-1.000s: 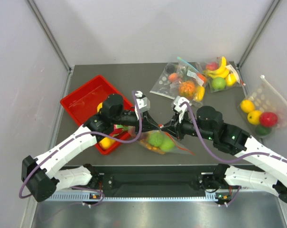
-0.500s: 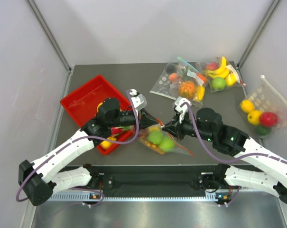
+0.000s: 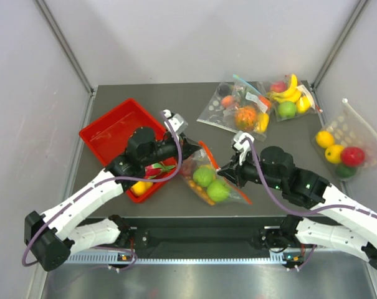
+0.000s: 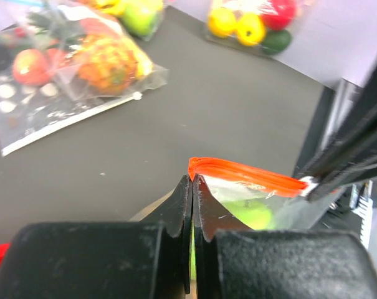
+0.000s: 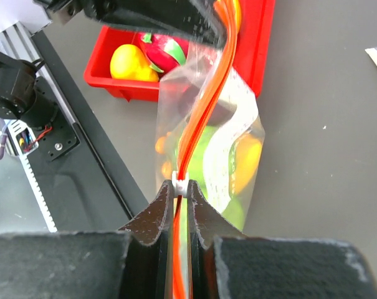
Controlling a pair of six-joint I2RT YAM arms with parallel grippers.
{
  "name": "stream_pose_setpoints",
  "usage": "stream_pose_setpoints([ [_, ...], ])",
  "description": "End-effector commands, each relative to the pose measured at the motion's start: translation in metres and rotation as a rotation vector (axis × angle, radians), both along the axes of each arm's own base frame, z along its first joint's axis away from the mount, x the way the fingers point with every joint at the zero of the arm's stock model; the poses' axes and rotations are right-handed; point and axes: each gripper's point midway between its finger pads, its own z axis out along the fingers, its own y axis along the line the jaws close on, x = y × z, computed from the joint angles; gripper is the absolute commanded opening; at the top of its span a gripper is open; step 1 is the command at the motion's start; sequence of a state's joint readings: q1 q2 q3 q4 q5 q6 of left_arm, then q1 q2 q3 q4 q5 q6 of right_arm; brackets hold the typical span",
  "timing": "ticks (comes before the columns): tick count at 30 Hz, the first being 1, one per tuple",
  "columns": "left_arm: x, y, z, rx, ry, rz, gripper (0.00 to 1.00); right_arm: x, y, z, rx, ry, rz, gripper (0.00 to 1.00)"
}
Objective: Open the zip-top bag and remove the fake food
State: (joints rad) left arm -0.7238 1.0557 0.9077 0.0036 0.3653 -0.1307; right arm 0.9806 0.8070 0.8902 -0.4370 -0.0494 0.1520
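The zip-top bag (image 3: 214,184) lies at the table's front centre, held up between both grippers, with its orange-red zip strip (image 3: 212,154) stretched between them. Two green apples (image 3: 205,177) and orange pieces show through the plastic. My left gripper (image 3: 191,148) is shut on the strip's far-left end, as the left wrist view shows (image 4: 193,179). My right gripper (image 3: 229,172) is shut on the white zip slider (image 5: 182,185) partway along the strip. The strip (image 5: 208,109) runs from there toward the left gripper.
A red tray (image 3: 107,134) at the left holds a yellow fruit (image 5: 128,62) and a pink dragon fruit (image 5: 170,52). Other filled bags lie at the back centre (image 3: 235,112), back right (image 3: 288,96) and right edge (image 3: 344,149).
The grippers have drawn apart: left toward the back left, right toward the front right. The zip strip is now stretched between them and the bag has shifted and turned.
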Motion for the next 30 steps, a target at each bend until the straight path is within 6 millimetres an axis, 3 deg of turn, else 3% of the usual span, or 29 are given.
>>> stream_pose_setpoints([
  [1,0.033,0.024,0.028,-0.074,-0.087,0.197,0.0,-0.01,-0.007,0.002,0.022,0.028,0.002,0.0],
  [11,0.058,0.062,0.024,-0.076,-0.083,0.403,0.0,-0.013,-0.027,0.002,0.011,0.033,-0.054,0.0],
  [17,0.067,0.086,0.01,-0.059,-0.069,0.512,0.0,-0.013,-0.042,0.003,0.008,0.033,-0.106,0.0],
  [30,0.073,0.108,-0.006,-0.06,-0.04,0.614,0.0,-0.022,-0.057,-0.003,-0.002,0.074,-0.134,0.0],
])
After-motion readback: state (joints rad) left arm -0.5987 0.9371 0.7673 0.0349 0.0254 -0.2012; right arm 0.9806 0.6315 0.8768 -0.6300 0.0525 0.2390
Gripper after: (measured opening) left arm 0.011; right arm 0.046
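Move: The left hand pinches the far-left end of the zip-top bag's orange zip. The red bin's middle lies about 24 cm to its left, 6 cm ahead and 18 cm lower, while the slider is some 8 cm back, 6 cm right and slightly below. The right hand holds that slider partway along; the zip's free end is roughly 9 cm back, 11 cm right and 8 cm lower, with the green food about 12 cm underneath, 2 cm left and 1 cm ahead. The right hand keeps its pinch on the slider and drags it along the zip to the free end, drawing about 5 cm to the right and a little back at nearly level height. Against it the left hand, fingers still shut on the zip's other end, pulls away some 10 cm left and forward towards the red bin, sinking about 2 cm late on and turning about 25 degrees counter-clockwise. ##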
